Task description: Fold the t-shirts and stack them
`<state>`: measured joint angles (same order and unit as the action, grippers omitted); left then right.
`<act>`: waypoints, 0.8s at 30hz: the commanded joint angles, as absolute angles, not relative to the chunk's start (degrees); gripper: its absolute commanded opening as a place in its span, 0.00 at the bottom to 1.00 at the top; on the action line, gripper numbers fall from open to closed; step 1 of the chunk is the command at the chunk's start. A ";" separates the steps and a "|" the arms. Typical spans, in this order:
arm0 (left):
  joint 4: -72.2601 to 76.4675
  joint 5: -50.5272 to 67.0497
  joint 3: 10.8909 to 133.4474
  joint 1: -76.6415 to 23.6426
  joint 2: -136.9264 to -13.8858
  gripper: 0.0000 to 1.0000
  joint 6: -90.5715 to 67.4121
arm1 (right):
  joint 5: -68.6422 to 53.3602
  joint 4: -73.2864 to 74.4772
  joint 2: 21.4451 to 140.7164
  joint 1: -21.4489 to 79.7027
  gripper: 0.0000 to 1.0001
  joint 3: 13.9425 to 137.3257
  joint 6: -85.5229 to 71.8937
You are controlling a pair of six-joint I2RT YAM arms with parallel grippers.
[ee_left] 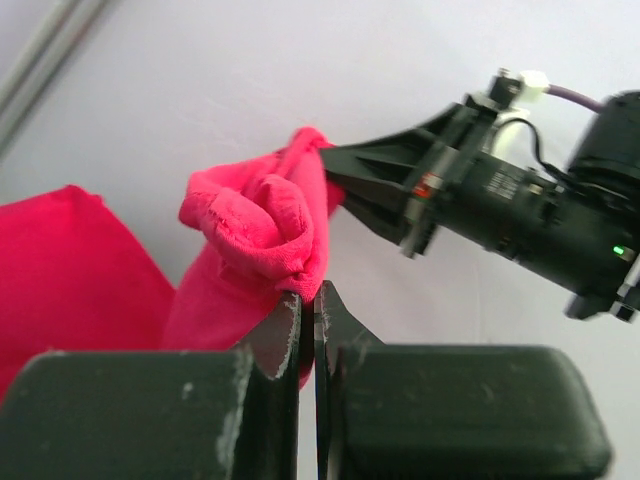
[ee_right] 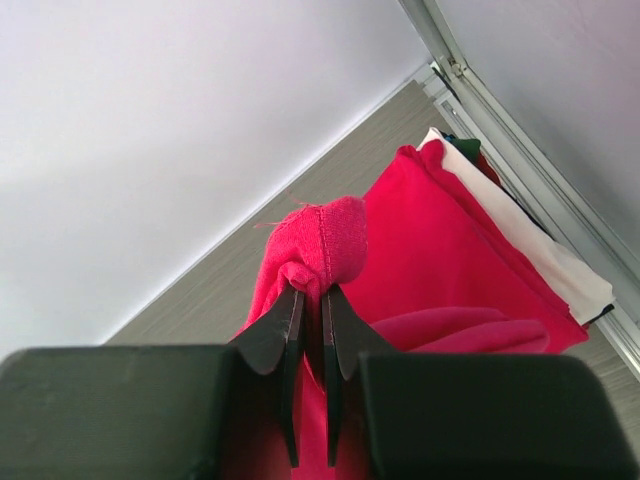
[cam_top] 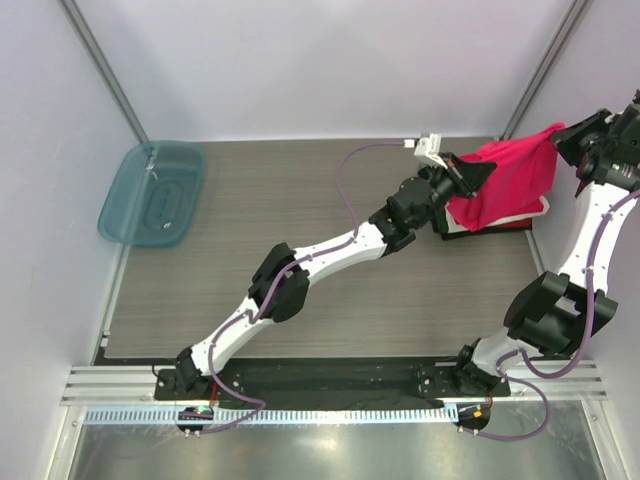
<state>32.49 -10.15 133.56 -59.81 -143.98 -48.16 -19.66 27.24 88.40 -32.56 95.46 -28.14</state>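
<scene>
A bright crimson-red t-shirt [cam_top: 512, 175] hangs lifted at the back right of the table, stretched between both grippers. My left gripper [cam_top: 476, 172] is shut on a bunched edge of it [ee_left: 262, 222], with fabric pinched at the fingertips [ee_left: 308, 292]. My right gripper [cam_top: 562, 140] is shut on another hemmed edge [ee_right: 325, 240], its jaws pinching the cloth [ee_right: 312, 292]. In the left wrist view the right gripper [ee_left: 345, 178] bites another part of the shirt from the right. Below the hanging shirt lies a pile of t-shirts [cam_top: 490, 226], red with white [ee_right: 535, 245] and dark layers.
A translucent teal plastic tray [cam_top: 155, 192] sits at the back left, partly off the wooden table top [cam_top: 300, 190]. White walls and metal frame posts [cam_top: 545, 65] close in the back and the right side, near the right arm.
</scene>
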 commanded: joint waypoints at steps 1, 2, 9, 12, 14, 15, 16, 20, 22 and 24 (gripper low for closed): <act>35.95 -11.24 133.68 -60.56 -141.33 0.00 -47.45 | -19.34 25.93 87.10 -33.22 0.01 98.00 -26.72; 35.95 -11.68 134.12 -60.56 -141.68 0.00 -47.72 | -19.42 25.93 87.97 -33.31 0.01 98.43 -26.72; 34.37 -13.89 139.39 -59.59 -145.89 0.00 -46.58 | -19.95 25.75 91.57 -33.31 0.01 99.58 -27.25; 34.10 -14.50 141.33 -58.63 -148.00 0.00 -48.25 | -19.78 25.75 92.72 -33.31 0.01 100.54 -26.55; 34.37 -14.85 142.11 -58.19 -149.14 0.00 -48.51 | -19.95 25.58 93.86 -33.31 0.01 100.90 -26.54; 34.37 -15.46 142.38 -58.10 -149.50 0.00 -48.95 | -20.21 25.40 94.22 -33.31 0.01 100.81 -26.80; 34.37 -15.56 142.99 -58.01 -150.37 0.00 -49.39 | -20.30 24.70 94.83 -33.31 0.01 100.81 -26.98; 34.72 -16.61 144.31 -57.66 -152.13 0.00 -50.27 | -20.13 23.82 96.67 -33.22 0.01 101.34 -27.16; 35.07 -18.44 144.40 -57.39 -152.66 0.00 -50.71 | -20.39 23.47 97.55 -33.31 0.01 101.78 -27.59; 35.24 -19.07 144.75 -56.69 -153.45 0.00 -51.24 | -21.09 22.24 98.87 -33.22 0.01 101.78 -27.86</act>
<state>31.73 -14.92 141.29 -57.63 -153.29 -50.48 -22.06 28.34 97.91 -32.67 98.56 -27.40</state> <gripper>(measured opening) 0.018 0.135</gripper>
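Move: The folded stack that the held red t-shirt is going onto has its middle some 9 cm ahead of the right hand, 7 cm to its left and about 27 cm below. From the left hand the stack lies roughly 15 cm ahead, 12 cm to the right and equally far below. The held t-shirt hangs between the two hands, its middle about 9 cm to the left hand's right, 5 cm ahead of it and 9 cm lower. The red t-shirt, still pinched at one end by each hand, is lowered and carried forward towards the stack. The left hand first eases back about a centimetre, then sweeps forward and down, ending about 5 cm ahead and 5 cm lower; the right sinks about 5 cm while reaching 3 cm forward. Both grippers keep their hold and their wrists tip slightly downward. ##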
